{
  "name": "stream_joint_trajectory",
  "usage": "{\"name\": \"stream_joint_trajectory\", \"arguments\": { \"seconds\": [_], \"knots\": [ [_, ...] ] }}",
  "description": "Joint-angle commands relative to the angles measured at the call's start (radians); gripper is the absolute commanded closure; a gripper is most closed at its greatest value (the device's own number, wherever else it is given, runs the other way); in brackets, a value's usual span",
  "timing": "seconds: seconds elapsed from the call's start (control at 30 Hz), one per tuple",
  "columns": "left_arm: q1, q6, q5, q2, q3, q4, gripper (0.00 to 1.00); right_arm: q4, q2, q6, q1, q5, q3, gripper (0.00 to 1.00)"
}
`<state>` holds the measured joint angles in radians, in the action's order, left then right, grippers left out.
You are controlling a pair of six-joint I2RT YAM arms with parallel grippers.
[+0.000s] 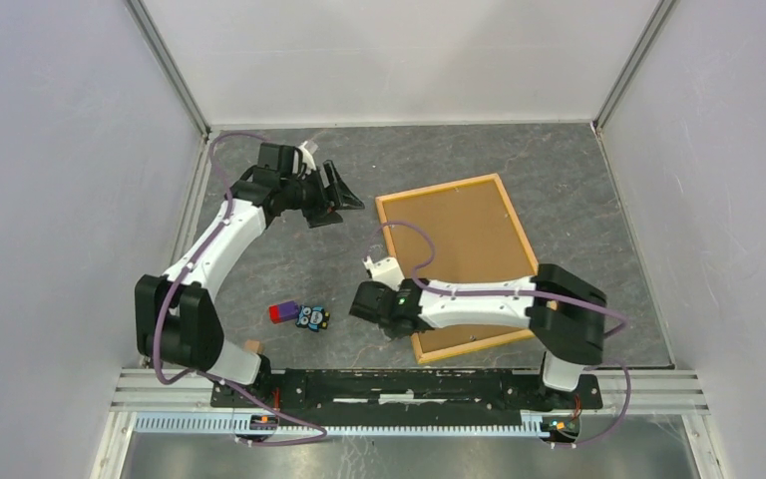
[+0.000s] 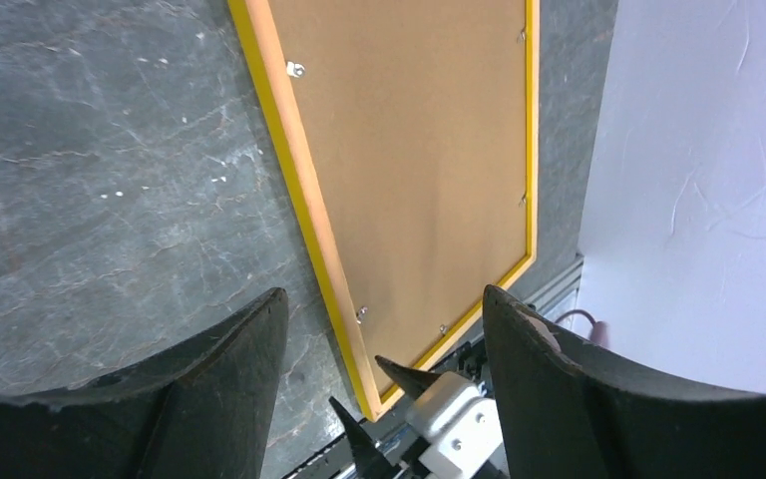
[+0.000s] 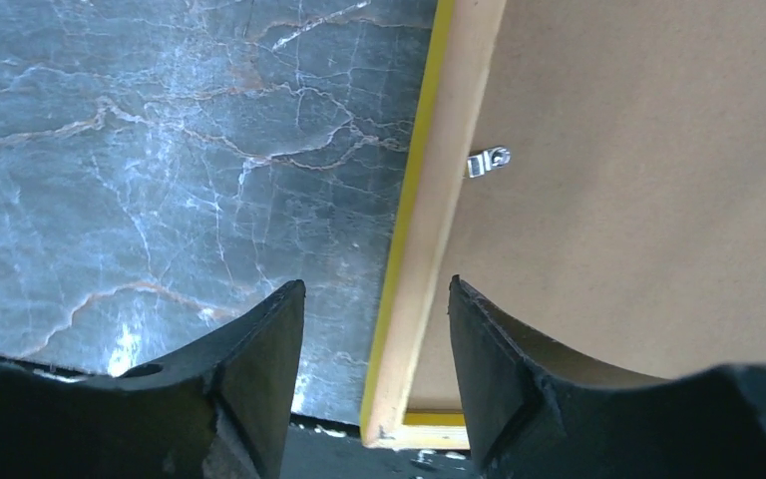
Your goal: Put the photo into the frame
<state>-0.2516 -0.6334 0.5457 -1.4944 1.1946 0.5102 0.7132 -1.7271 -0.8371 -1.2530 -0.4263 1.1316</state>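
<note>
The frame (image 1: 439, 188) lies face down right of the table's middle, its yellow-orange border round a brown hardboard backing (image 1: 459, 239). The photo is out of view. My right gripper (image 1: 396, 331) hangs open over the frame's near-left corner. In the right wrist view the frame's left rail (image 3: 439, 200) runs between the right gripper's (image 3: 374, 289) fingers, with a gap on each side. My left gripper (image 1: 344, 210) is open and empty at the far left, well apart from the frame. In the left wrist view my left gripper (image 2: 384, 304) looks along the frame (image 2: 299, 190) to the right gripper (image 2: 359, 384).
A purple-and-red block (image 1: 281, 312) and a small blue-and-black toy (image 1: 311, 318) lie left of the right gripper. A metal clip (image 3: 487, 161) sits on the backing beside the rail. White walls close in three sides, and the black mounting rail (image 1: 409, 384) runs along the near edge.
</note>
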Motion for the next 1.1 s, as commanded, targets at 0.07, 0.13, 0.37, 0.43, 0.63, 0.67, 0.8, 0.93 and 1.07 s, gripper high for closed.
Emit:
{"name": "stream_joint_trajectory", "arguments": {
  "seconds": [0.07,0.13,0.37,0.43,0.63,0.67,0.8,0.93,1.07],
  "knots": [
    [0.021,0.055,-0.034,0.073,-0.018,0.005,0.23,0.114,-0.098,-0.161,-0.037,-0.119,0.088,0.44],
    [0.024,0.048,-0.017,0.077,-0.023,-0.004,0.23,0.095,-0.1,-0.163,-0.037,-0.115,0.077,0.46],
    [0.028,0.042,0.005,0.091,-0.036,-0.021,0.24,0.075,-0.093,-0.223,-0.037,-0.128,0.01,0.51],
    [0.029,0.041,0.002,0.091,-0.036,-0.02,0.24,0.061,-0.079,-0.241,-0.037,-0.145,-0.02,0.55],
    [0.028,0.045,-0.004,0.079,-0.044,-0.022,0.24,0.029,-0.041,-0.263,-0.038,-0.218,-0.073,0.81],
    [0.028,0.037,-0.002,0.075,-0.048,-0.023,0.23,0.033,-0.033,-0.259,-0.039,-0.228,-0.067,0.86],
    [0.027,-0.072,0.078,0.1,-0.173,-0.146,0.21,0.046,0.029,-0.223,-0.038,-0.299,-0.043,1.0],
    [-0.006,-0.23,0.099,0.146,-0.367,-0.365,0.21,-0.099,0.155,-0.096,-0.036,-0.322,-0.113,1.0],
    [-0.076,-0.38,0.086,0.133,-0.506,-0.635,0.17,-0.253,0.277,0.007,-0.024,-0.275,-0.21,1.0]
  ]
}}
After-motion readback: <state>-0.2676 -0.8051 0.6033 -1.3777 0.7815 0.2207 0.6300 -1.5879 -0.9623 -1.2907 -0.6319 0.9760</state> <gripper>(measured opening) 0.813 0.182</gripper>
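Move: My right hand is just above the near part of the frame's left rail: the spot to grip is about 2 cm right, level fore and aft, 2 cm below. The near left corner is 5 cm back and 3 cm right, a metal clip 5 cm ahead and 2 cm right. From my raised left hand, the rail's middle is roughly 9 cm back, 8 cm right and 16 cm below; the far left corner is 6 cm ahead and 5 cm right. I ease my right hand down and to the right, about 2 cm each, over the frame's left rail while turning slightly clockwise, and close the fingers to pinch it; then I start raising it, some 3 cm from the lowest point. My left hand hovers almost still, then sinks about 7 cm and draws back 5 cm towards the rail, fingers kept open without touching it. ##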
